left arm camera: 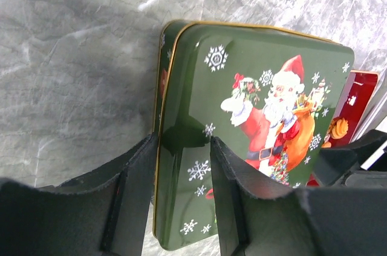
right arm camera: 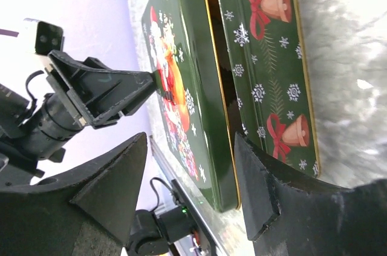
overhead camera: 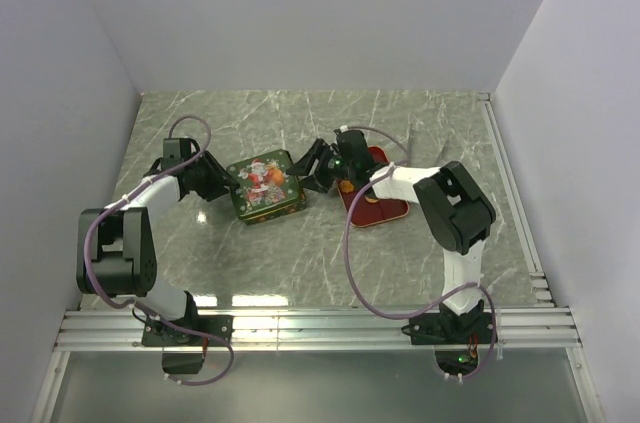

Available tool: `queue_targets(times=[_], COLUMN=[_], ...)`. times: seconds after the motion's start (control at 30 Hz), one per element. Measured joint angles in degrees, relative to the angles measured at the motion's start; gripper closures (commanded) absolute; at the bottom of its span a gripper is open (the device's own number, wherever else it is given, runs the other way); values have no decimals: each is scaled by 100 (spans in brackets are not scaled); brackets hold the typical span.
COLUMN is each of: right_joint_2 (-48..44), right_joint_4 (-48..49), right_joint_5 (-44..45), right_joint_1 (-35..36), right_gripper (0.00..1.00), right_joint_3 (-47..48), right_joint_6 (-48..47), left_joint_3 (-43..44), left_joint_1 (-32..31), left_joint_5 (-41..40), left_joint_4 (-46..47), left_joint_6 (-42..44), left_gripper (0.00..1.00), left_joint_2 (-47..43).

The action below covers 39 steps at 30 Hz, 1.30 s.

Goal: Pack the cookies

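Note:
A green Christmas tin [overhead camera: 265, 186] with a Santa lid [left arm camera: 266, 105] lies mid-table with the lid on it. My left gripper [overhead camera: 222, 183] is at its left edge, open. In the left wrist view the left gripper [left arm camera: 183, 144] has one finger beside the lid's rim and the other over the lid. My right gripper [overhead camera: 312, 171] is at the tin's right edge, and in the right wrist view it [right arm camera: 190, 141] is open astride the lid's edge [right arm camera: 208, 117]. A dark gap shows there between lid and base [right arm camera: 266, 56]. Two orange cookies show on the red tray [left arm camera: 358, 101]. The other cookies are hidden.
The red tray [overhead camera: 385, 208] lies just right of the tin, partly under my right arm. White walls stand on the left, back and right. A metal rail [overhead camera: 320, 328] runs along the near edge.

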Motion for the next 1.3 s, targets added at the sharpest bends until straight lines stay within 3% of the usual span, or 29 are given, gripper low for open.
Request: queue_targets(times=[0.13, 0.27, 0.47, 0.6, 1.0, 1.3], right_joint_2=[-197, -297, -280, -136, 671, 745], right_joint_4=[-439, -988, -1394, -1438, -1727, -1801], right_joint_5=[136, 428, 586, 522, 107, -44], right_joint_1=[-79, -271, -592, -575, -138, -136], right_gripper=[34, 41, 69, 78, 90, 92], right_joint_3=[24, 22, -37, 13, 592, 680], right_joint_6=[-251, -494, -669, -748, -933, -994], left_joint_3=[70, 111, 144, 149, 387, 487], left_joint_1=[-26, -59, -103, -105, -269, -297], left_joint_5=[0, 0, -4, -4, -68, -160], left_joint_4=[-2, -2, 0, -2, -17, -20], left_joint_6=[-15, -24, -24, -28, -79, -151], left_gripper=[54, 54, 54, 54, 55, 54], left_joint_2=[52, 52, 52, 52, 221, 306])
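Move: The green lid's middle lies about 8 cm to the right hand's left, 1 cm back and 4 cm below; the cookie box's body is under the lid, some 7 cm left, 2 cm back and 7 cm below that hand. The red tray is about 18 cm to the right hand's right, 2 cm back and 9 cm down. From the left hand, the lid's middle is roughly 7 cm right, level fore-and-aft, 1 cm lower. Right hand swings 7 cm right, then sinks 7 cm leftward to the box's side, closing; left edges forward-right. ##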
